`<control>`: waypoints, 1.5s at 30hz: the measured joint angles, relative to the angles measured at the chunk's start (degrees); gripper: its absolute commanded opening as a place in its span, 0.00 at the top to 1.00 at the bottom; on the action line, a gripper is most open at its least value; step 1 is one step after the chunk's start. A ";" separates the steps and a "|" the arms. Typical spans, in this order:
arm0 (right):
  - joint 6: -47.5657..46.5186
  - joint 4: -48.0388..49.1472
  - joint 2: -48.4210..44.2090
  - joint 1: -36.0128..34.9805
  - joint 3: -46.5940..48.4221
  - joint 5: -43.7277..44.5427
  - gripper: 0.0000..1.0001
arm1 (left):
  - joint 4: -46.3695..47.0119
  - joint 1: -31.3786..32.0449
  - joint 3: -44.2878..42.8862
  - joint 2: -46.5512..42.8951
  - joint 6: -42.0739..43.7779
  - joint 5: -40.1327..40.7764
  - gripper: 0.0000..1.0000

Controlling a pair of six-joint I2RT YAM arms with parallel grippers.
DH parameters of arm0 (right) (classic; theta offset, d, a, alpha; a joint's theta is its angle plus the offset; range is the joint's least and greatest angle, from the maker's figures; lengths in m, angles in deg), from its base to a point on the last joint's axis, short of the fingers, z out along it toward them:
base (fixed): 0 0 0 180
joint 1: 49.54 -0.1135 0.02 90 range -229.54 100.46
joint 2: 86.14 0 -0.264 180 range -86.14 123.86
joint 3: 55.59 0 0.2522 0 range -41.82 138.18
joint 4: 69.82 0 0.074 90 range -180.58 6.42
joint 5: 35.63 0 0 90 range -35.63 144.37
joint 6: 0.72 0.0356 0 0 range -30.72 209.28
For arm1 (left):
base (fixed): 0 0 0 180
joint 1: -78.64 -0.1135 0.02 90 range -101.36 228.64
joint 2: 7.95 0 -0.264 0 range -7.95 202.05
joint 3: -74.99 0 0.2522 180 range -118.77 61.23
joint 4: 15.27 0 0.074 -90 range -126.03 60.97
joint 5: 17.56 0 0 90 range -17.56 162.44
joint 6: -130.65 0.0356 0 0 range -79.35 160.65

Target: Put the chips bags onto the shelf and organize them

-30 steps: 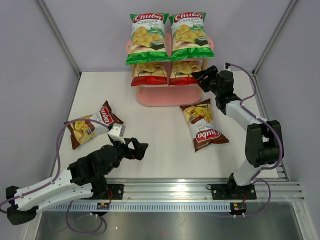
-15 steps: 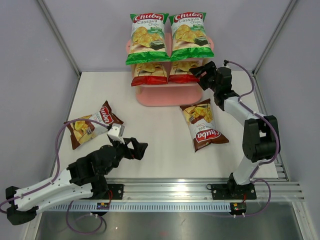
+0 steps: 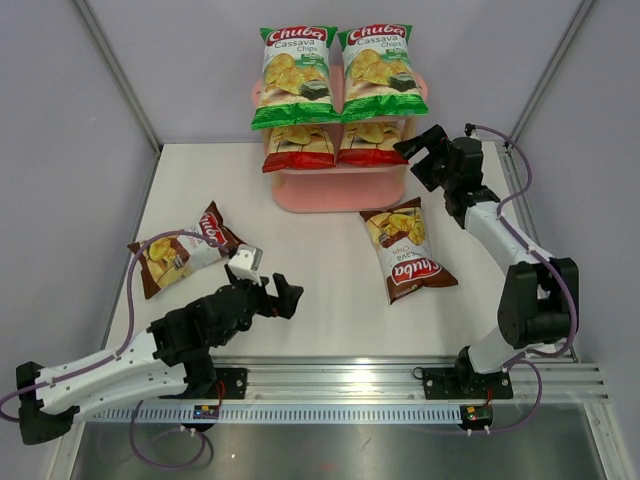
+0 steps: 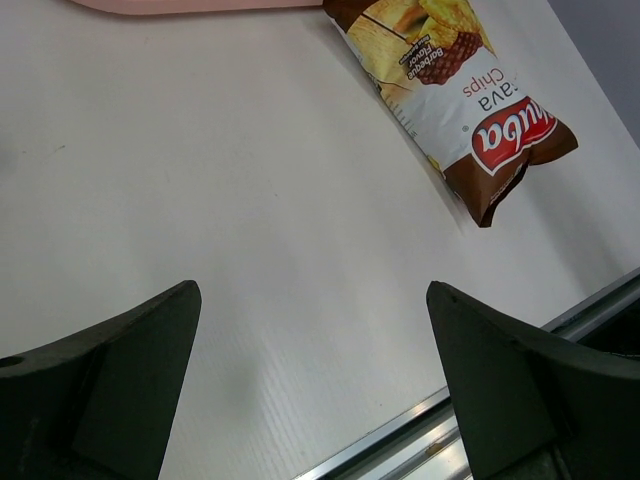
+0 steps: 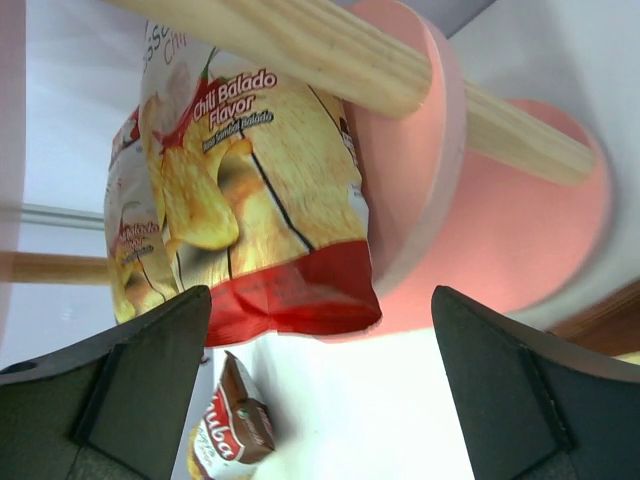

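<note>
The pink shelf (image 3: 340,192) stands at the table's back. Two green chips bags (image 3: 298,75) (image 3: 378,70) stand on its top board, and two red bags (image 3: 298,147) (image 3: 372,144) on the middle board. One dark brown bag (image 3: 405,250) lies flat in front of the shelf, the other (image 3: 185,250) lies at the left. My right gripper (image 3: 416,160) is open and empty beside the shelf's right end; its view shows the right red bag (image 5: 250,200) and the far brown bag (image 5: 230,440). My left gripper (image 3: 285,298) is open and empty over bare table; its view shows the right brown bag (image 4: 450,90).
A pale wooden upright (image 5: 300,40) and a pink board edge (image 5: 430,170) are close to my right gripper. The metal rail (image 3: 400,380) runs along the table's near edge. Grey walls enclose the back and sides.
My right gripper has drawn back to the right, away from the shelf's right red bag. My left arm has shifted slightly right and forward. The bags have not moved.
</note>
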 measured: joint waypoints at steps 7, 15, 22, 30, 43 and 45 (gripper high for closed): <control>-7.76 -9.11 -12.96 0.31 -3.04 4.37 0.01 | 6.08 -0.87 -5.73 15.58 -2.67 -0.74 0.01; -11.52 -24.92 -34.45 0.35 -8.31 14.34 0.01 | 18.69 -9.46 -10.80 35.98 -8.20 -10.16 0.01; -12.07 -32.83 -53.05 0.39 -16.96 11.45 0.00 | 28.65 -13.62 -19.87 54.97 -14.23 -21.14 0.01; -12.22 -37.00 -61.35 0.39 -17.94 2.49 0.01 | 37.83 -15.39 -31.26 74.16 -18.47 -31.26 0.01; -13.40 -38.36 -63.82 0.39 -18.34 -3.98 0.04 | 42.80 -19.28 -40.50 88.98 -20.04 -40.98 0.01; -13.40 -38.34 -63.58 0.39 -18.60 -4.48 0.04 | 44.19 -19.26 -40.85 89.88 -20.44 -41.59 0.01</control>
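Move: The brown barbeque bag on the table lies some 13 cm ahead of the left hand, about 35 cm to its right and roughly 14 cm below. The shelf's bottom board is about 31 cm ahead and 14 cm to the right of that hand, some 17 cm lower. From the open right hand the same bag is about 18 cm back, 1 cm right and 21 cm below; the right-hand red bag sits some 6 cm ahead of it, 9 cm left, at about its height. Rightward, forward and down, the left hand sweeps about 30 cm across the table and sinks some 13 cm, open fingers tipping down to the brown bag's left edge near its shelf end. Meanwhile the right hand, still wide open, draws back about 27 cm from the shelf and red bag, rising some 7 cm and slowing to a stop. ##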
